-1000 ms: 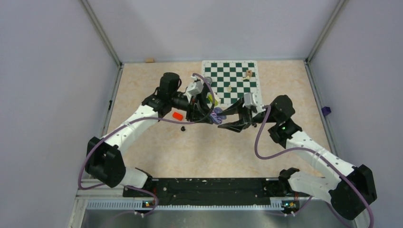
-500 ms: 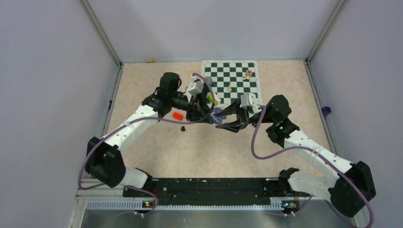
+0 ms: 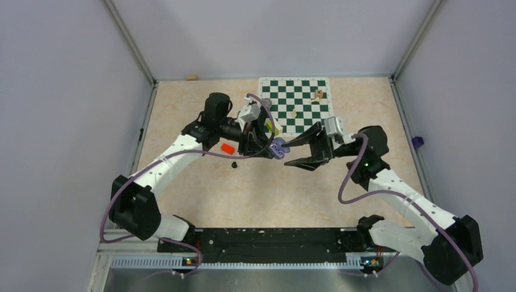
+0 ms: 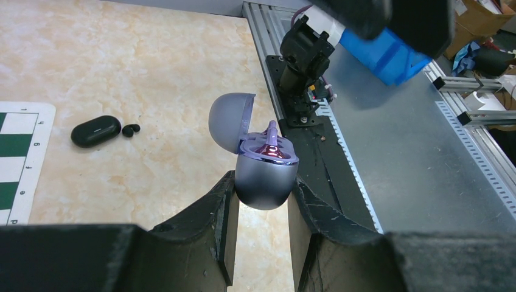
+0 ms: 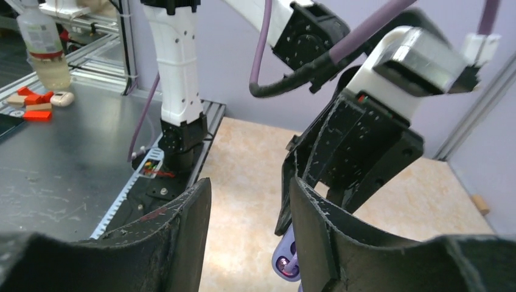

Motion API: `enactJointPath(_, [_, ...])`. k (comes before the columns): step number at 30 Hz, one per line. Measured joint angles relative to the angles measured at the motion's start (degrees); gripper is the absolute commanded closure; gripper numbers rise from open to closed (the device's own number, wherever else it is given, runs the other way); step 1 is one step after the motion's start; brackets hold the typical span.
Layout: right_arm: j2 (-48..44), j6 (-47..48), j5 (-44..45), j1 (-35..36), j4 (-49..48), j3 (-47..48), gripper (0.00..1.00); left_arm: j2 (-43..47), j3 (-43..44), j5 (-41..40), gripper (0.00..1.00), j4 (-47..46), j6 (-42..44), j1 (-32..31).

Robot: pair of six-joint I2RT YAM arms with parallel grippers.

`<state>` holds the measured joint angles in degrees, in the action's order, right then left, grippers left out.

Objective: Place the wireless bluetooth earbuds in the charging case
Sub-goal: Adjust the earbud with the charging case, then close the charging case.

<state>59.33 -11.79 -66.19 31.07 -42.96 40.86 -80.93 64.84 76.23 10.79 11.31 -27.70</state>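
Observation:
My left gripper (image 4: 261, 190) is shut on the round purple charging case (image 4: 266, 176), holding it above the table with its lid (image 4: 230, 118) hinged open. One pale purple earbud (image 4: 272, 130) stands in the case, stem up. A tiny black earbud (image 4: 131, 129) lies on the table next to a black oval piece (image 4: 95, 131). From above, the case (image 3: 278, 148) hangs between both arms. My right gripper (image 3: 288, 153) is open just right of it and holds nothing. In the right wrist view the case (image 5: 286, 261) shows low between the open fingers (image 5: 182, 243).
A red block (image 3: 227, 148) and a small black piece (image 3: 234, 164) lie on the table left of the case. A green-and-white chessboard (image 3: 298, 100) with a few small pieces lies at the back. Metal rails run along the near edge.
My right arm has drawn back to the right, away from the case, with its fingers open. The left arm and the case have stayed still.

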Motion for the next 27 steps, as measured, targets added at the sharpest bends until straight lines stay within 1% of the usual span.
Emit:
enactJointPath(1, [-0.7,-0.6,-0.1,-0.6,-0.9,0.0,0.37,0.0,0.0,0.0,1.00,0.0,0.0,0.0])
enactJointPath(3, [-2.6,0.2,0.3,-1.7,-0.3,0.1,0.34,0.0,0.0,0.0,1.00,0.0,0.0,0.0])
enactJointPath(6, [-4.2,7.4,2.1,-2.0,7.1,1.4,0.29,0.0,0.0,0.0,1.00,0.0,0.0,0.0])
enactJointPath(9, [-4.3,15.9,6.4,-2.0,16.3,2.8,0.25,0.0,0.0,-0.1,1.00,0.0,0.0,0.0])
enactJointPath(14, [-4.1,25.9,11.2,-2.0,27.1,2.8,0.23,0.0,0.0,-0.2,1.00,0.0,0.0,0.0])
enactJointPath(17, [-4.1,29.1,12.3,-2.0,30.6,2.8,0.23,0.0,0.0,-0.2,1.00,0.0,0.0,0.0])
enactJointPath(22, [-4.1,32.4,12.3,-2.0,34.1,2.8,0.22,0.0,0.0,-0.2,1.00,0.0,0.0,0.0])
enactJointPath(27, [-4.1,34.6,10.1,-2.0,37.2,2.9,0.23,0.0,0.0,-0.3,1.00,0.0,0.0,0.0])
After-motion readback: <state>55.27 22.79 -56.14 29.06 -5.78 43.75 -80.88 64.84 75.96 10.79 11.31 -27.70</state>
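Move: The left hand already grips the open lilac charging case, with both earbuds in it; its middle is about 2 cm to the right of that hand and level with it. From the empty right hand the charging case lies some 5 cm ahead, 3 cm to the left and 6 cm lower. On the table, roughly 25 cm below the right hand, the black case is about 24 cm ahead and 15 cm right, the green-white box about 35 cm ahead and 3 cm left. The right hand lifts a centimetre or so while easing slightly to its right, then sweeps down and forward to end about 5 cm lower and 4 cm farther out, coming level with the open charging case, its fingers spreading plainly wider and pointing at the case mouth and lid. Its wrist swings clockwise and tips the fingertips down, each by some 15 degrees, while the left hand keeps the case gripped and quite still. ##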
